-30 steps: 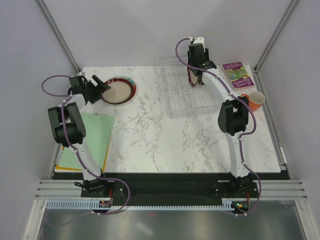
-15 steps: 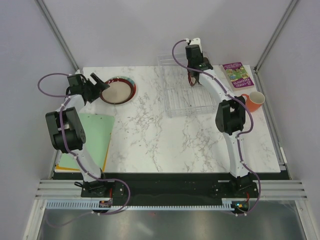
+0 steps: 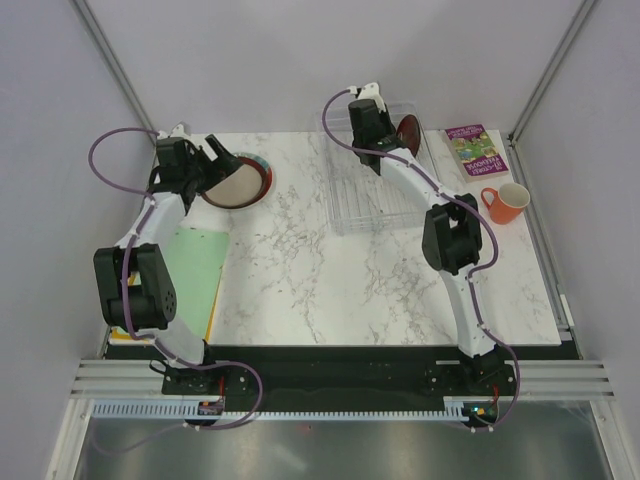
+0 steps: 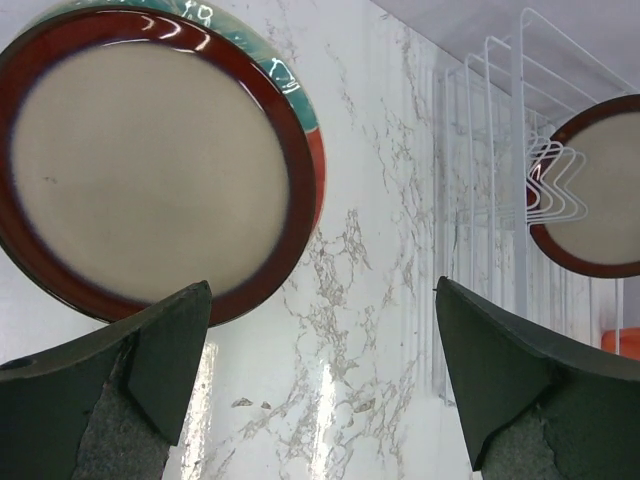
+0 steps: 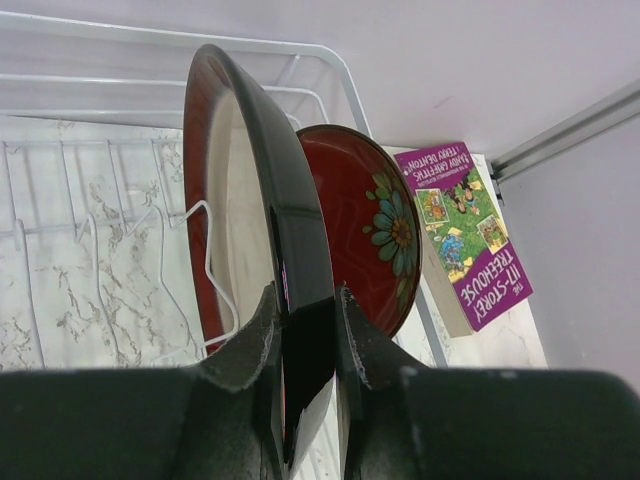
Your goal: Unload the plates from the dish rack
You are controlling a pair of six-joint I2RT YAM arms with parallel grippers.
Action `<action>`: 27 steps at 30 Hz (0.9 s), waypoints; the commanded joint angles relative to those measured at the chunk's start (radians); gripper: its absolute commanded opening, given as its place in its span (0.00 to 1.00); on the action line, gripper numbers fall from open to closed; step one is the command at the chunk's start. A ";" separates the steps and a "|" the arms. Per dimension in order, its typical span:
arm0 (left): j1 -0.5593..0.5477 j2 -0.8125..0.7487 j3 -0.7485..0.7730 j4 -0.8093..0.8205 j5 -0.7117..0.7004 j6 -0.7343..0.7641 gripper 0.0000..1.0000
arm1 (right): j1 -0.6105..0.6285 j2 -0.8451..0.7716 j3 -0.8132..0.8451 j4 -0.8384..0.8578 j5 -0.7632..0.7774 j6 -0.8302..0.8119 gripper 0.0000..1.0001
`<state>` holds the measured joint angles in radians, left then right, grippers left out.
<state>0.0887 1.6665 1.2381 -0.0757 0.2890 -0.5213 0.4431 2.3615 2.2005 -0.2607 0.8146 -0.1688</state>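
Note:
At the back of the clear dish rack (image 3: pixel 375 195), my right gripper (image 5: pixel 305 300) is shut on the dark rim of an upright cream-faced plate (image 5: pixel 235 200). Just behind it in the rack stands a red plate with a flower pattern (image 5: pixel 375 225), which in the top view shows beside the right gripper (image 3: pixel 368 125). At the table's back left, a cream plate with a dark red rim (image 4: pixel 150 170) lies flat on a teal-rimmed plate (image 4: pixel 295 90). My left gripper (image 4: pixel 320 300) hangs open beside that stack (image 3: pixel 237 182) with nothing between its fingers.
A purple book (image 3: pixel 475 148) lies right of the rack, with an orange mug (image 3: pixel 508 203) in front of it. A green folder (image 3: pixel 190 265) over yellow sheets lies at the table's left edge. Slanted frame posts stand at both back corners.
My right gripper has gone from part open to shut on the plate's rim and moved only slightly. The left arm has lifted and swung further back, still open.

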 commanded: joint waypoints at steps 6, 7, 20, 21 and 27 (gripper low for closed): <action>-0.037 -0.094 -0.040 -0.010 0.038 0.017 1.00 | -0.014 -0.209 -0.034 0.126 0.173 -0.063 0.00; -0.040 -0.102 -0.042 -0.010 0.038 0.017 1.00 | -0.012 -0.214 -0.038 0.127 0.173 -0.063 0.00; -0.076 -0.154 -0.071 -0.010 0.073 0.000 1.00 | -0.004 -0.361 -0.117 0.130 0.170 -0.063 0.00; -0.076 -0.157 -0.075 -0.009 0.078 0.000 1.00 | -0.003 -0.375 -0.134 0.129 0.169 -0.055 0.00; -0.078 -0.185 -0.120 0.079 0.174 -0.043 1.00 | 0.031 -0.524 -0.190 -0.006 -0.032 0.080 0.00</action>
<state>0.0135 1.5269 1.1412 -0.0711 0.3702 -0.5270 0.4461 2.0281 1.9968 -0.2840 0.8913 -0.1795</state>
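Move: The right hand already has the cream, dark-rimmed plate pinched by its rim in the rack. The stack of unloaded plates lies about 48 cm to its left, 10 cm back and 17 cm below; the last flowered plate stands some 8 cm right, 6 cm ahead and 6 cm lower, and the dish rack's middle is 8 cm back and 14 cm down. From the open left hand, the held plate is roughly 50 cm right, 14 cm ahead and 4 cm below. Keeping its pinch on the plate's rim, the right hand draws the plate up out of its rack slot, slowly at first and then faster, rising some 10 cm while backing off about 6 cm and drifting to the right. The empty left hand, fingers wide open, moves about 5 cm right towards the rack, also back and slightly up, its wrist turning a little clockwise. ##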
